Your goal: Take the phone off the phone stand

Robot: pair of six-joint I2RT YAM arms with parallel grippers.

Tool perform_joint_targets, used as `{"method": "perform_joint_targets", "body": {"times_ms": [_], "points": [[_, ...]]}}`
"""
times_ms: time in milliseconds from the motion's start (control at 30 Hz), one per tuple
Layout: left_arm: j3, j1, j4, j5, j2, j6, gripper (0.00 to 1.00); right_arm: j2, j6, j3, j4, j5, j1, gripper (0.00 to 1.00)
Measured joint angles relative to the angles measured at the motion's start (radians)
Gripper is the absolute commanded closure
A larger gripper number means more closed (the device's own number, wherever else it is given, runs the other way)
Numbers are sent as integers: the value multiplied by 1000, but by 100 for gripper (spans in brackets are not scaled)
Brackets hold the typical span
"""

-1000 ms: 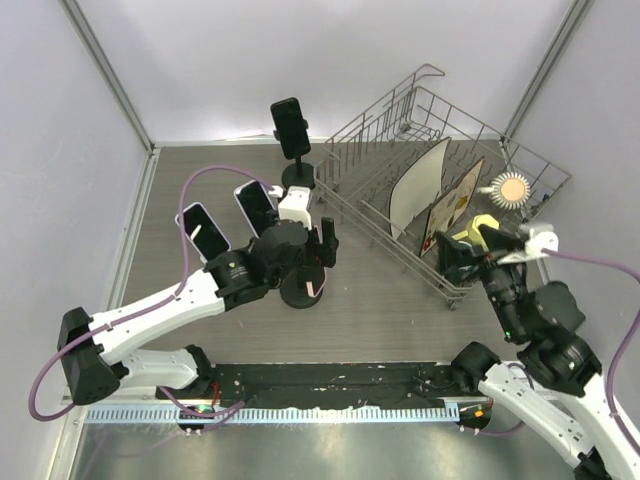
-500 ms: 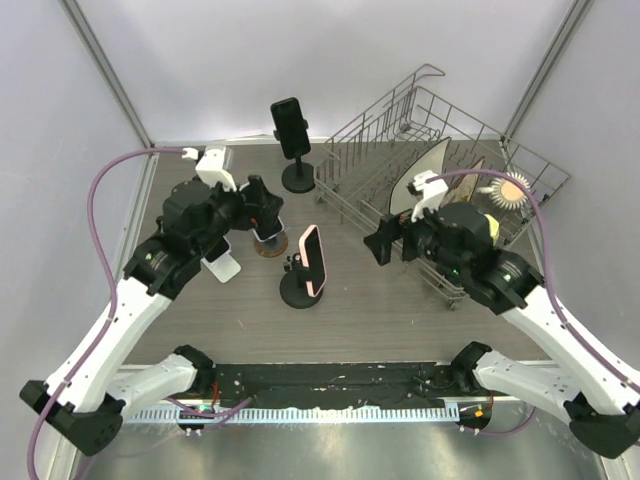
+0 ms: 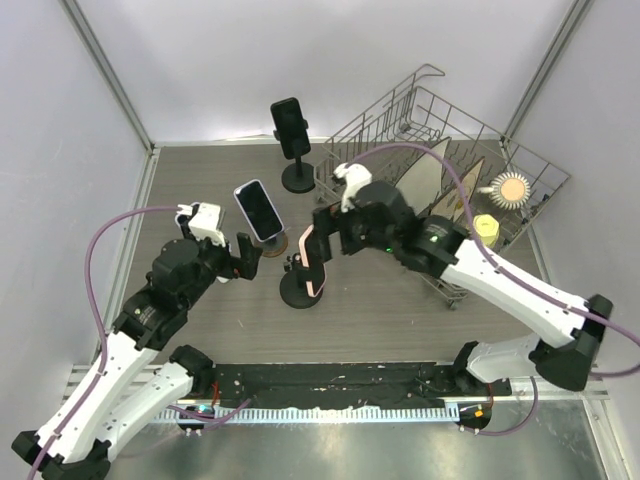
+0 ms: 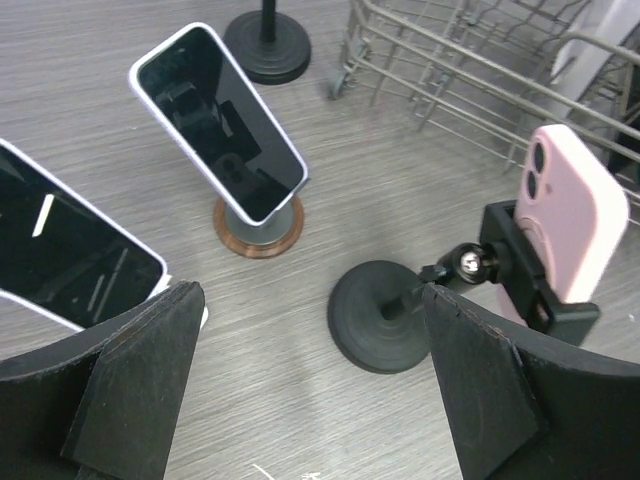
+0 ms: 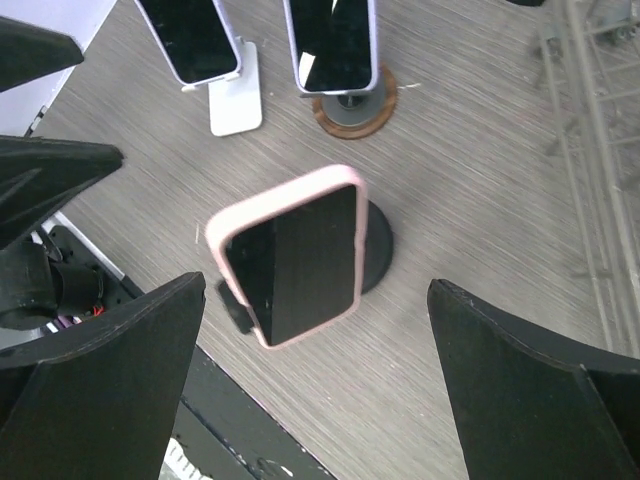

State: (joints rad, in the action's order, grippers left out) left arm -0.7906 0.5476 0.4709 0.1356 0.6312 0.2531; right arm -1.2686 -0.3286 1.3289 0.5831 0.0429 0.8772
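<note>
A pink-cased phone [image 3: 309,261] stands clamped in a black phone stand [image 3: 297,292] at mid-table. In the right wrist view its dark screen [image 5: 295,255] faces up, just ahead of my right gripper [image 5: 320,390]. That gripper is open and holds nothing. My right gripper [image 3: 326,230] hovers over the phone's top edge. The left wrist view shows the phone's pink back [image 4: 570,215] and the stand's round base [image 4: 385,315]. My left gripper [image 4: 315,400] is open and empty. It hangs to the left of the stand [image 3: 241,262].
A white phone on a wooden-based stand [image 3: 257,211] stands just behind my left gripper. Another white phone [image 4: 60,250] on a white stand lies to its left. A black phone on a black stand [image 3: 290,130] is at the back. A wire dish rack [image 3: 440,165] with plates fills the right.
My right arm has swung left from the dish rack to above the pink phone. My left arm has pulled back to the left of the stand and its gripper has opened wider.
</note>
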Motion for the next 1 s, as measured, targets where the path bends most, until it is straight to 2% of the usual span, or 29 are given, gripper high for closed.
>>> {"method": "perform_joint_targets", "body": {"times_ms": [133, 300, 433, 600, 767, 800, 833, 1000], "points": [[0, 0, 13, 61, 24, -9, 5, -96, -36, 83, 2, 186, 156, 1], [0, 0, 21, 93, 43, -11, 5, -171, -72, 142, 13, 402, 283, 1], [0, 0, 21, 105, 23, -11, 5, -245, -93, 201, 38, 549, 316, 5], [2, 0, 20, 119, 7, -11, 5, -303, -118, 211, 70, 637, 324, 10], [4, 0, 20, 120, 7, -11, 6, -328, -139, 210, 86, 695, 330, 22], [4, 0, 20, 119, 7, -11, 6, -330, -142, 209, 85, 704, 331, 26], [4, 0, 20, 119, 8, -11, 6, -331, -145, 208, 84, 710, 332, 34], [5, 0, 20, 115, 8, -11, 5, -331, -147, 184, 64, 727, 337, 53]]}}
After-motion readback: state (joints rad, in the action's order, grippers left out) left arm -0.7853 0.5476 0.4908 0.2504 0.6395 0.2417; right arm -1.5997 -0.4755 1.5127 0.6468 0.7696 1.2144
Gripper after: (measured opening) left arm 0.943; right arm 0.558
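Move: The pink phone on its clamp stand is some 4 cm to my right hand's left, 1 cm back and 6 cm below it. From that hand, the stand's round base lies about 4 cm back, 5 cm left and 26 cm down, and the white-edged phone about 9 cm ahead, 14 cm left and 15 cm below. For my left hand, the pink phone is about 11 cm to the right, 1 cm back and 4 cm lower. I sweep my open right hand about 6 cm left to the pink phone, then ease it a little forward and some 3.5 cm down, turning it clockwise so the fingers straddle the phone, one behind its back and one before the screen. Then I start closing them, to about half open. My left hand backs off left by 2 cm, wide open. ##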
